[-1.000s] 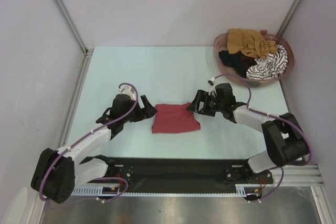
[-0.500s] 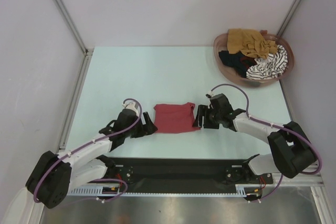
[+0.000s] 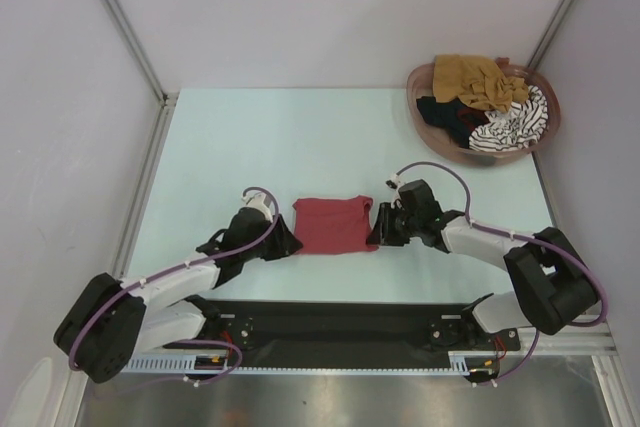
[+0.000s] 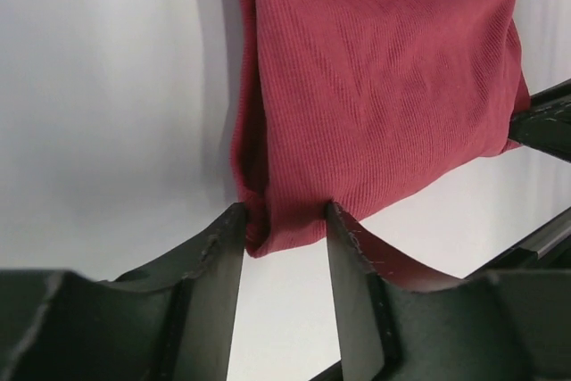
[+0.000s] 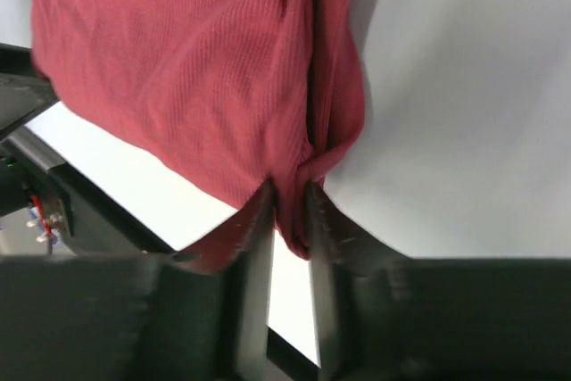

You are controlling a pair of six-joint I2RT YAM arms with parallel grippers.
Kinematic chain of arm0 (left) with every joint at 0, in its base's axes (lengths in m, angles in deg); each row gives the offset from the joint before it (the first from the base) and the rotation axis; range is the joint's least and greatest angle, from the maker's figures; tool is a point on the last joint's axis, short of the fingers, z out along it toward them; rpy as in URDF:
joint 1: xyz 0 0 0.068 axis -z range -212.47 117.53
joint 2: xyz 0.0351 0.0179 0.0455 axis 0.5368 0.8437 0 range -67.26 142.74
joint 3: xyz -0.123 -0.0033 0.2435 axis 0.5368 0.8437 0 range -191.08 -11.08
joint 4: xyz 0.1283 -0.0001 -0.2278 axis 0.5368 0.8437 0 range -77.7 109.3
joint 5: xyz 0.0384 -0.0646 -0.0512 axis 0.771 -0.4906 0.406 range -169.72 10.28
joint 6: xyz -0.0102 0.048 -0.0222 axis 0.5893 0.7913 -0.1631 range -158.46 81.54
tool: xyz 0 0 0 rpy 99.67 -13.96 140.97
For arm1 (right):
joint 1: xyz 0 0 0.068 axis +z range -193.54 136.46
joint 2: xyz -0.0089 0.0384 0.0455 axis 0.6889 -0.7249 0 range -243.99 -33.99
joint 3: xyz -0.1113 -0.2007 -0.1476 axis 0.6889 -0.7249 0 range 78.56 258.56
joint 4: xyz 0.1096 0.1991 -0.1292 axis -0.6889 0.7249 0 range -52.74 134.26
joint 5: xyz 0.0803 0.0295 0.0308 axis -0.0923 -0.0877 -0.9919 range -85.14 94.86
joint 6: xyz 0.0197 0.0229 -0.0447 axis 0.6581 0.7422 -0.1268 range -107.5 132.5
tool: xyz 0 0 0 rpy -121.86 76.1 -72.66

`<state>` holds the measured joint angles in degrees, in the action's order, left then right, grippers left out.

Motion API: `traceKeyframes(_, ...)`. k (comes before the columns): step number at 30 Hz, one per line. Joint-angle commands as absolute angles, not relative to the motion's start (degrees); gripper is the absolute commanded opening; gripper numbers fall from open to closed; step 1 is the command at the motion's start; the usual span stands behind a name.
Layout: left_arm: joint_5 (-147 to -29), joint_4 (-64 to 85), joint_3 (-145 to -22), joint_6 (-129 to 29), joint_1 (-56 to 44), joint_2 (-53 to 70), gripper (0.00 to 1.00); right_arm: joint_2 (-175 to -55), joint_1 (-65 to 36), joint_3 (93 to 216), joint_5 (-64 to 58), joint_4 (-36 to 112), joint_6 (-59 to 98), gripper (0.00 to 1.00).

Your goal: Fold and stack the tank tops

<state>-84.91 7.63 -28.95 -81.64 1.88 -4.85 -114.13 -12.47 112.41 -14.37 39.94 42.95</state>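
A dark red tank top (image 3: 335,225) lies folded into a small rectangle on the table between my arms. My left gripper (image 3: 283,240) is at its near left corner. In the left wrist view the jaws (image 4: 285,216) stand apart, with the corner of the red cloth (image 4: 375,86) between the tips, lying flat. My right gripper (image 3: 377,234) is at the near right corner. In the right wrist view it (image 5: 290,194) is shut on a bunched fold of the red cloth (image 5: 178,69). The mustard-brown (image 3: 478,77), black (image 3: 450,115) and striped (image 3: 515,122) tank tops lie in a basket.
The pinkish-brown oval basket (image 3: 418,97) stands at the far right corner of the table. Grey walls with metal posts close in the left, back and right. The black base rail (image 3: 340,322) runs along the near edge.
Both grippers moved from the red top's far corners toward its near corners. The cloth now lies a little narrower and squarer.
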Motion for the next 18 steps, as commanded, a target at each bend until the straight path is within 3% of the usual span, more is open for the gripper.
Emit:
traceKeyframes(1, -87.3, 2.2, -28.3, -81.9, 2.7, -3.0, 0.44, -113.5, -12.1, 110.8, -18.4, 35.1, 44.5, 0.23)
traceKeyframes(2, -87.9, 1.6, -28.2, -81.8, 2.8, -2.7, 0.42, -113.5, -12.1, 110.0, -19.3, 34.7, 45.0, 0.12)
traceKeyframes(5, -89.9, 0.1, -28.1, -82.1, 3.0, -1.0, 0.33, -113.7, -12.2, 108.3, -20.5, 33.1, 47.8, 0.08)
traceKeyframes(10, -89.7, 1.8, -27.6, -84.2, 2.9, 0.2, 0.02, -114.2, -15.9, 103.5, -24.9, 26.2, 53.5, 0.0)
traceKeyframes(18, -89.1, 2.9, -26.5, -85.0, 2.8, 0.2, 0.0, -116.5, -21.6, 99.5, -31.6, 20.7, 54.0, 0.0)
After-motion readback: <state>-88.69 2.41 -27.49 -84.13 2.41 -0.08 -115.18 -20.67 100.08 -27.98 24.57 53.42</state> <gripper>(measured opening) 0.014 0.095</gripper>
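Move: The near-left corner of the folded tank top lies between my left fingertips, about 1 cm back, 1 cm right and 1 cm below. The near-right corner sits likewise at my right hand, some 1 cm back, 1 cm right and 1 cm below. The top's far-left corner is roughly 10 cm straight ahead of my left hand; its far-right corner is about 10 cm ahead of my right, 1 cm to the left and 1 cm lower. I shut my left fingers from half open onto the near-left corner, sinking and easing right and back about 1 cm each. My right fingers finish closing on the near-right corner early, and that hand draws back some 2 cm and sinks nearly 2, edging left and then out to the right, while its wrist rolls about 15 degrees so the fingers point flatter and more to the left. ##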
